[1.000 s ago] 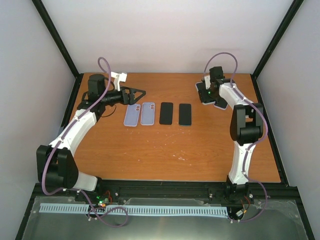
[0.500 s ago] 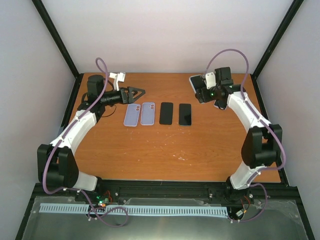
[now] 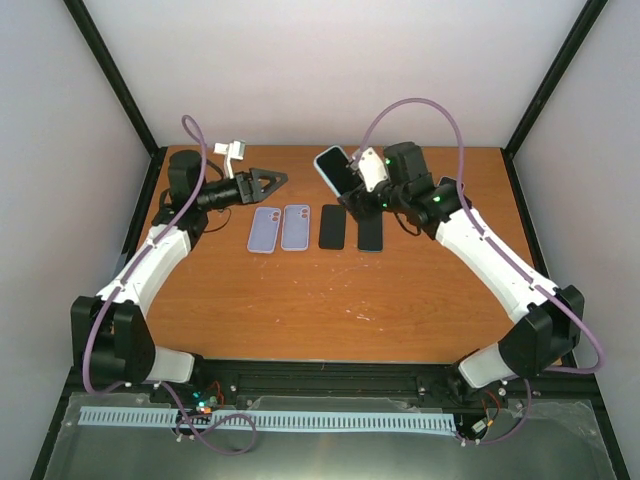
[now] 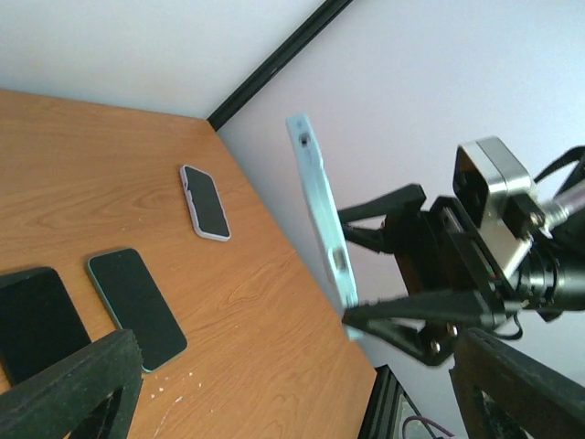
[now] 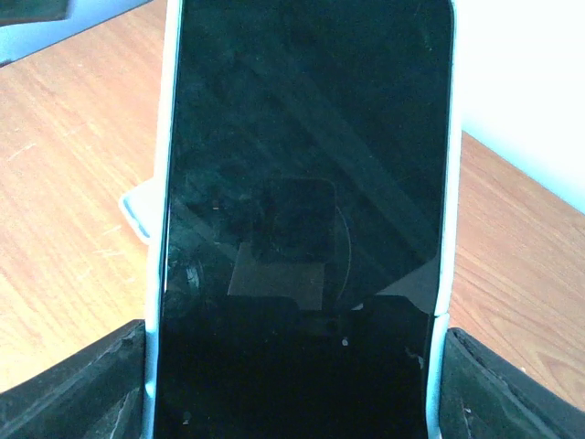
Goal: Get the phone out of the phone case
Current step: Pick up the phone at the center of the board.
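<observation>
The phone (image 5: 311, 183), black screen toward the right wrist camera, sits in a pale blue phone case (image 5: 157, 274). My right gripper (image 5: 292, 384) is shut on the case's two long edges. In the top view the phone (image 3: 333, 168) hangs tilted above the back middle of the table in the right gripper (image 3: 350, 186). My left gripper (image 3: 268, 183) hovers a little to its left, open and empty, pointing at it. From the left wrist the cased phone (image 4: 320, 229) shows edge-on ahead of the left gripper (image 4: 302, 393), apart from it.
Two pale lilac cases (image 3: 264, 230) (image 3: 295, 227) and two black phones (image 3: 332, 226) (image 3: 370, 230) lie in a row on the wooden table (image 3: 350, 300). Another phone in a pale lilac case (image 4: 206, 201) lies farther back right. Black frame posts and white walls enclose the table.
My right arm has swung left from the back right corner, carrying the cased phone up and toward the left gripper. The left gripper has risen slightly and stayed open.
</observation>
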`<state>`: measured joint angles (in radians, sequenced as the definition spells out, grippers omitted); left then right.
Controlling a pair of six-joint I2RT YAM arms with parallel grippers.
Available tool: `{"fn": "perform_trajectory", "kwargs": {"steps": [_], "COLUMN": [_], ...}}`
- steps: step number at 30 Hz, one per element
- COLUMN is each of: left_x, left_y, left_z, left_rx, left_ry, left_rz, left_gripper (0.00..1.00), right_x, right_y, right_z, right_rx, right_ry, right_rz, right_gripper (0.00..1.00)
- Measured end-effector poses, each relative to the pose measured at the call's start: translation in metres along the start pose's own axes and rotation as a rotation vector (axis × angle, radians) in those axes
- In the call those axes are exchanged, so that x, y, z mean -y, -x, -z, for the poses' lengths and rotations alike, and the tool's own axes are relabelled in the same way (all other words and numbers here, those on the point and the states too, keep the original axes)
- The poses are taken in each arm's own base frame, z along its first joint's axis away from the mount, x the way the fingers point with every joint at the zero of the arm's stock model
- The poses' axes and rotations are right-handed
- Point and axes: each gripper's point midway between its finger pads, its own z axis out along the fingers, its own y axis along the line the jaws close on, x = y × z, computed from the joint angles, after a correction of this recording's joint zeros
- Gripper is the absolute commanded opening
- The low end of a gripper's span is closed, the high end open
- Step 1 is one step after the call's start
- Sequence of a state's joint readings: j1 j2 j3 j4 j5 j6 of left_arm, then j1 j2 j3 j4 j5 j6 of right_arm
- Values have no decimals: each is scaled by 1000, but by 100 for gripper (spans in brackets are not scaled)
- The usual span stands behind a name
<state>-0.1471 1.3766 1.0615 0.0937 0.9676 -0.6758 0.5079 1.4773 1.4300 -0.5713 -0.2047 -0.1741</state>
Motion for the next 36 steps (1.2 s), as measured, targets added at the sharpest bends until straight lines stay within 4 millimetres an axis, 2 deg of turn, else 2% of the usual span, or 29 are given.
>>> {"fn": "perform_trajectory", "kwargs": {"steps": [6, 10, 14, 20, 26, 36], "left_x": [15, 25, 27, 22, 25, 25], "left_y": [6, 9, 8, 0, -3, -6], "left_z": [4, 6, 6, 5, 5, 4], "left_rx": [24, 32, 32, 19, 16, 10], "left_ry": [-37, -65, -76, -79, -105, -114], "left_rz": [-12, -24, -11, 37, 46, 62], "left_gripper": [83, 75, 67, 51, 41, 44], "right_x": [-48, -67, -83, -84, -79, -84], "right_y": [6, 10, 16, 17, 15, 20], "right_z": [-2, -4, -3, -6, -9, -9], "right_rx": [6, 13, 32, 26, 14, 22], "right_ry": [10, -11, -46, -95, -129, -136], "right_rz": [136, 211, 280, 314, 330, 343], "right_gripper": [57, 57, 57, 57, 57, 57]}}
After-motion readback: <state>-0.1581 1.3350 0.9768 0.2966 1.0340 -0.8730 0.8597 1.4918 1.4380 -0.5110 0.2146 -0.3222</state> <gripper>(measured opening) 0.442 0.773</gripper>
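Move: Ahead of the right hand, which still holds the cased phone by its long edges, the open left fingers lie about 16 cm to its left, 2 cm farther out, at much the same height. The phone's middle is some 12 cm right of the left hand and 2 cm ahead, roughly level. From the left hand, the inner purple case lies 6 cm ahead, in line, 25 below; from the right, the nearer bare phone is 6 ahead, 4 left, 23 below. Bringing the cased phone to the left hand, the right hand swings about 7 cm left and 5 cm back, quickly at first, then hardly moving, its wrist tilting some 20 degrees and its grip kept. The left hand eases 2 cm back and slightly up, closing from nearly full to under half open so its fingers straddle the case's charging-port end, one seeming to touch the back. ##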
